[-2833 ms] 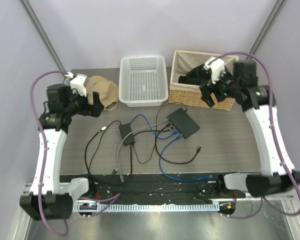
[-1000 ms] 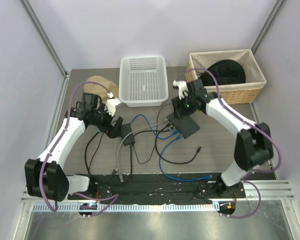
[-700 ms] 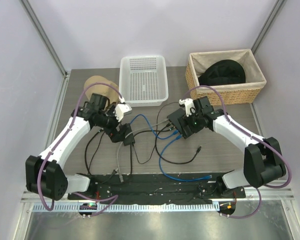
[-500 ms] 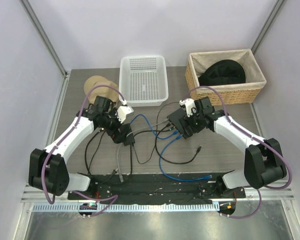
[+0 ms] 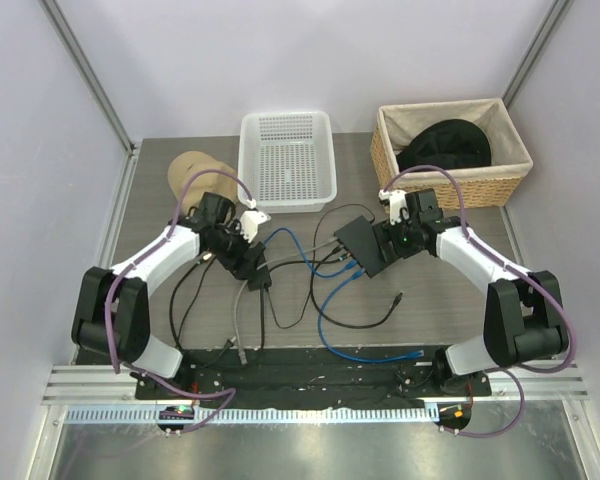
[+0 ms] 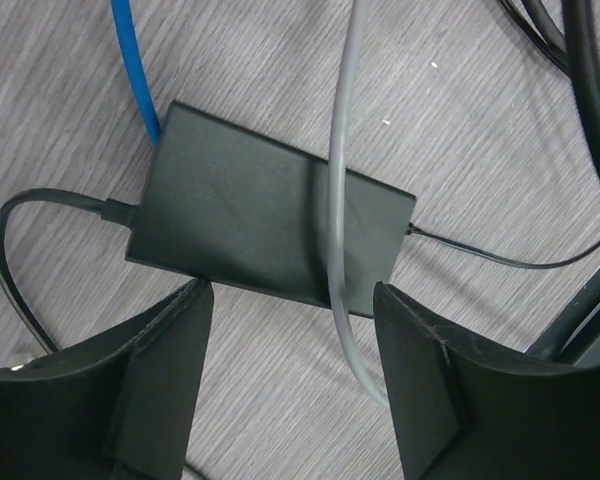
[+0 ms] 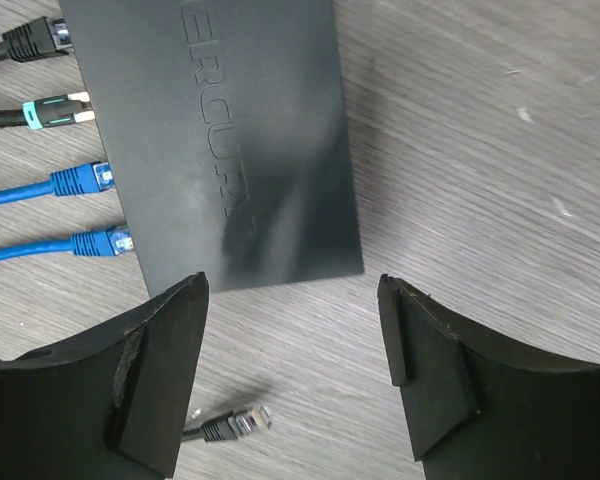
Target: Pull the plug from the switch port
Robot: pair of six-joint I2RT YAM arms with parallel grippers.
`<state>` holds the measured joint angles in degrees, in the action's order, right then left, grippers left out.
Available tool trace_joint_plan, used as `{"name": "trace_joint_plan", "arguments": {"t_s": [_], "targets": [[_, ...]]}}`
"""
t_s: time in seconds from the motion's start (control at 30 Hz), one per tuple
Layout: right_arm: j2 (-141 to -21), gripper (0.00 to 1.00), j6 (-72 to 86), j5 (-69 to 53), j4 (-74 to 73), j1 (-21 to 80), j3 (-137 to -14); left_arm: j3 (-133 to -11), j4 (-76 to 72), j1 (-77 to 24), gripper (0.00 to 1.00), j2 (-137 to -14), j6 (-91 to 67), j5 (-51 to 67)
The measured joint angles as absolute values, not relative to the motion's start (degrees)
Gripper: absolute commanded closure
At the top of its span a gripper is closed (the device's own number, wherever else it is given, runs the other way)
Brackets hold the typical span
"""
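The switch [image 5: 365, 246] is a flat black box right of the table's middle. Two black plugs and two blue plugs [image 5: 346, 264] sit in the sockets on its lower-left edge. The right wrist view shows the switch [image 7: 220, 140], a blue plug [image 7: 80, 181] and a black plug [image 7: 40, 41]. My right gripper [image 5: 388, 250] hangs open over the switch's near end, holding nothing [image 7: 290, 292]. My left gripper [image 5: 238, 258] is open just above the small black adapter brick [image 6: 240, 220], a grey cable [image 6: 335, 200] lying across the brick.
A loose black plug [image 7: 230, 425] lies on the table below my right fingers. Blue, black and grey cables [image 5: 325, 320] sprawl over the middle. A white basket [image 5: 287, 160], a wicker basket [image 5: 450, 185] and a tan cap [image 5: 188, 172] stand at the back.
Both arms came down from raised poses to the table. The left gripper settled over the adapter brick. The right gripper shifted rightward to the switch's right end.
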<state>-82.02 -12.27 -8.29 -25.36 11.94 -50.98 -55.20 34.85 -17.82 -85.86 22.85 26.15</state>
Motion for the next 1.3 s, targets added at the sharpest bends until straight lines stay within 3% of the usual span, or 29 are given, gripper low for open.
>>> {"name": "trace_joint_plan", "arguments": {"t_s": [0.3,0.53,0.73,0.97,1.3], "targets": [[-88.6,0.29,-9.8,-11.7,-23.6,12.0,-52.3,-55.4,33.0,-17.8,0.31,-90.1,20.2,27.6],[-90.4,0.3,-8.8,-13.7,-22.3,17.9,-53.9,-55.6,32.6,-17.8,0.16,-89.7,20.3,25.1],[-90.4,0.32,-8.8,-17.3,-22.8,22.1,-53.9,-55.0,32.8,-15.9,0.03,-84.5,27.4,15.0],[-90.4,0.31,-8.5,-19.5,-22.9,24.0,-53.7,-54.5,32.2,-7.0,0.01,-79.3,31.8,9.2],[-90.4,0.28,-9.8,-19.3,-29.6,19.9,-58.4,-63.3,32.9,-5.2,0.0,-79.0,26.8,6.1]]}}
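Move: Beside the switch's right-hand end, the right hand has the switch's middle about 6 cm left and 4 cm ahead, some 3 cm below. The two blue plugs sit about 10 cm left, level with the hand; a loose network plug lies 3 cm right and 10 cm back. From the left hand the black adapter is roughly 3 cm right, 1 cm ahead, 3 cm below; a loose power plug lies 10 cm left, 4 cm ahead. Sinking some 2.5 cm beside the switch, the right hand pushes it left about 10 cm, drifting slightly back and turning counter-clockwise, then eases right and up; its fingers stay part-open. The left hand dips over the adapter, opens its fingers wide, and sweeps left about 12 cm past the loose power plug's side, then forward and up, its wrist turning counter-clockwise and tilting. ##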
